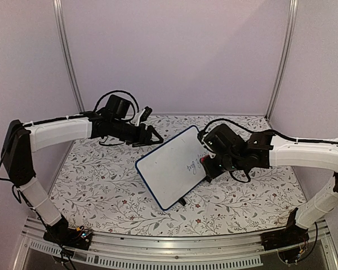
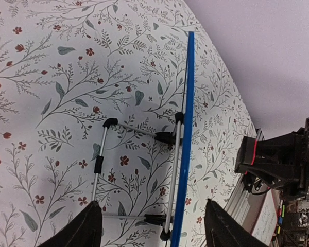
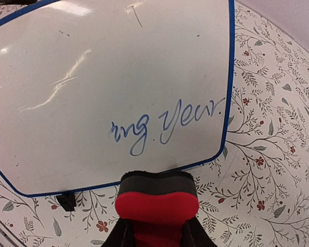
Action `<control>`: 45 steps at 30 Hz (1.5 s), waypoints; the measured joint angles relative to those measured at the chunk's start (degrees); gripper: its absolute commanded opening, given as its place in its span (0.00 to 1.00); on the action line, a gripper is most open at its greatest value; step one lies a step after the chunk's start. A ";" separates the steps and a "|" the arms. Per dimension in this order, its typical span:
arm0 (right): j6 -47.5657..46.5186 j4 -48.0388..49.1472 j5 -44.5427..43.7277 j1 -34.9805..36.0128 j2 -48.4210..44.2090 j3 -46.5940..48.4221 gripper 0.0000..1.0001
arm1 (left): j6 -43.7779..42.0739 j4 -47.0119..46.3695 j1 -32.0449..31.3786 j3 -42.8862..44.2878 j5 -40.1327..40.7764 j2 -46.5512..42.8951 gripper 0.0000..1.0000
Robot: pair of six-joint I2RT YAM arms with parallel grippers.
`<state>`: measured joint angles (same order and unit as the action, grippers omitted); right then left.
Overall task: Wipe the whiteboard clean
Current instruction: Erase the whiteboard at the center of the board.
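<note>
The whiteboard (image 1: 169,169), white with a thin blue frame, stands tilted on a wire stand mid-table. Blue handwriting (image 3: 165,126) remains near its lower right corner; the rest of its face (image 3: 92,77) is wiped, with faint smears. My right gripper (image 3: 157,234) is shut on a red eraser with a dark felt pad (image 3: 157,198). The felt is at the board's bottom edge, just below the writing. My left gripper (image 2: 152,229) is open and empty behind the board. It sees the board edge-on (image 2: 186,128), and the blue edge runs between its fingers (image 2: 80,226).
The board's wire stand (image 2: 100,159) with black feet rests on the floral tablecloth (image 1: 101,180). Purple walls close in the back and sides. The metal rail (image 1: 174,247) runs along the near edge. The right arm's cables (image 1: 236,126) loop beside the board.
</note>
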<state>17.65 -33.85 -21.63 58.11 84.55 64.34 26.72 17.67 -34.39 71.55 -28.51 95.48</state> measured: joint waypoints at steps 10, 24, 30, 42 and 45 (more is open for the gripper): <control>0.68 1.31 1.25 0.00 5.49 -0.02 0.24 | -0.52 -0.63 -1.84 -1.64 -0.13 0.17 0.53; 0.44 1.81 2.12 0.00 11.39 5.44 0.24 | -1.25 -1.51 -3.21 -2.19 -1.29 1.20 0.31; -0.57 1.95 2.34 0.00 15.69 9.49 0.24 | -1.14 -1.79 -3.28 -2.62 -1.75 1.36 0.20; -1.05 1.31 1.38 0.00 18.73 11.37 0.24 | -1.11 -2.38 -3.28 -2.99 -2.89 1.36 0.08; -1.05 1.31 1.09 0.00 18.95 11.39 0.24 | -1.09 -2.51 -3.28 -2.99 -3.41 1.36 0.06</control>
<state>16.60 -32.53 -20.53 58.11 103.50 75.72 25.63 15.16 -37.67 68.55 -31.92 96.84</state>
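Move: About 5 cm ahead of the right hand, 6 cm to its left and 6 cm lower is the remaining "ing" on the tilted whiteboard; "year" runs on from there, some 8 cm ahead of that hand, 2 cm left and 6 cm down. For the open left hand, the board's upper edge is about 3 cm back, 2 cm right and 2 cm below, with "ing" roughly 4 cm back, 9 cm right and 8 cm down. Bringing the held eraser down about 4 cm first, the right hand then swings some 4 cm left and 3 cm forward to the board's face, ending with a little more downward travel, eraser against the "ing". Meanwhile the left hand eases back, right and down, about 4 cm in all, and closes from wide to nearly shut, pinching the board's upper edge. ##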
